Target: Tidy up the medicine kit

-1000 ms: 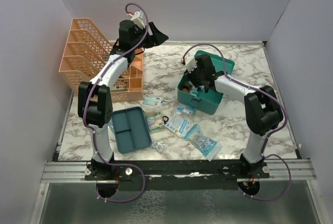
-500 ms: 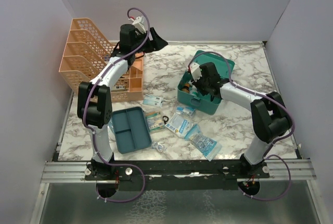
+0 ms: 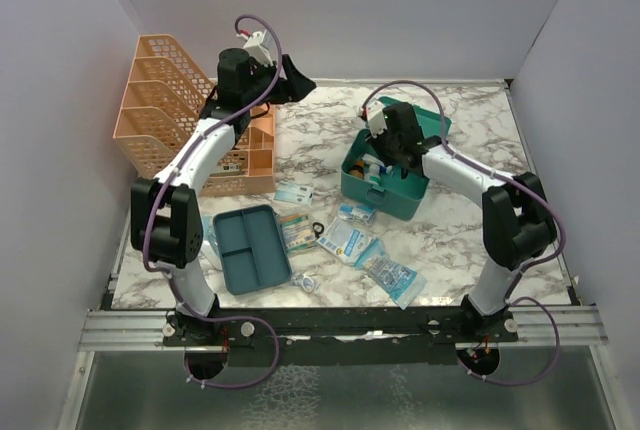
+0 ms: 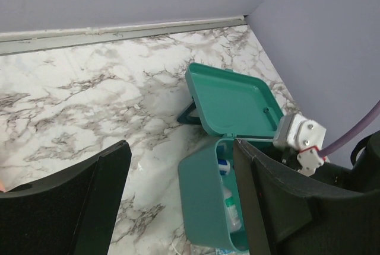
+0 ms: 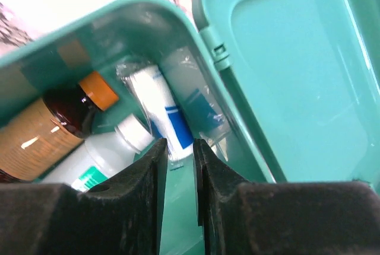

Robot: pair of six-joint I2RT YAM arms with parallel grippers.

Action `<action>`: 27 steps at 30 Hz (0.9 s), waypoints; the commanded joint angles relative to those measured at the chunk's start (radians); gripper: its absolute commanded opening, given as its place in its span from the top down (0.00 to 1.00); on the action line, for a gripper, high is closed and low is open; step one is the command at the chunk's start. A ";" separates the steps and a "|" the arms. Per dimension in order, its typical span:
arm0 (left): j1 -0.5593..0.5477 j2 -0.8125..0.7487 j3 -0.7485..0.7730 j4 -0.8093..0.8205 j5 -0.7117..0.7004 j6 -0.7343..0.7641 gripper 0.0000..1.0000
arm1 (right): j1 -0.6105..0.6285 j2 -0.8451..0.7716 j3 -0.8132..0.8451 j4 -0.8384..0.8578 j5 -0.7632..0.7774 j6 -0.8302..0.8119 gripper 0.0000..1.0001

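Note:
The teal medicine kit [image 3: 385, 190] [image 4: 205, 195] stands open at centre right, its lid [image 3: 428, 120] [image 5: 297, 59] leaning back. Inside lie an amber bottle with an orange cap [image 5: 53, 124], a white bottle [image 5: 101, 154] and a white and blue tube [image 5: 160, 110]. My right gripper [image 3: 392, 150] [image 5: 179, 143] reaches down into the box, its narrow jaws shut on the tube's lower end. The left gripper [image 3: 292, 80] [image 4: 179, 146] hangs high over the back of the table, open, with nothing between its fingers.
An orange mesh rack [image 3: 170, 110] stands at the back left. A flat teal divided tray [image 3: 250, 248] lies front left. Loose packets [image 3: 345, 238] [image 3: 392, 274] and a small box [image 3: 293, 193] are scattered on the marble in front of the kit.
The right gripper's jaws have narrowed around the tube inside the box. The left arm has swung slightly left and forward, toward the front of the table, its jaws still wide.

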 commanded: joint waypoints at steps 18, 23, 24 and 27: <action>-0.048 -0.447 -0.479 0.033 -0.156 0.105 0.20 | -0.002 -0.291 0.234 -0.587 -0.180 0.543 0.67; -0.055 -0.513 -0.512 -0.010 -0.145 0.161 0.04 | -0.002 -0.405 0.210 -0.671 -0.143 0.618 0.56; -0.056 -0.526 -0.517 -0.014 -0.146 0.164 0.02 | -0.002 -0.425 0.207 -0.690 -0.133 0.630 0.53; -0.065 -0.559 -0.529 -0.016 -0.124 0.164 0.01 | -0.003 -0.487 0.199 -0.754 -0.103 0.673 0.45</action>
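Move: The light-blue packet lies about 16 cm back from the left hand, nearly straight in line and 29 cm below; the coloured packet is some 11 cm nearer the base than that. Behind the right hand, roughly 28 cm back, 2 cm left and 9 cm down, is the blue pouch. Close to the right fingers lie the blue-white roll, 2 cm ahead, 3 cm left and 6 cm below, and the white bottle, 3 cm back, 6 cm left. Upward out of the green box first, then back as well, the right hand leaves the roll and bottles empty, about 14 cm up and 12 cm back, rolling its left side up, turning clockwise and tipping steeper, its narrow fingers partly opening. The left hand, also empty, draws back some 12 cm and slightly left towards the light-blue packet, staying high and spreading its fingers fully. ##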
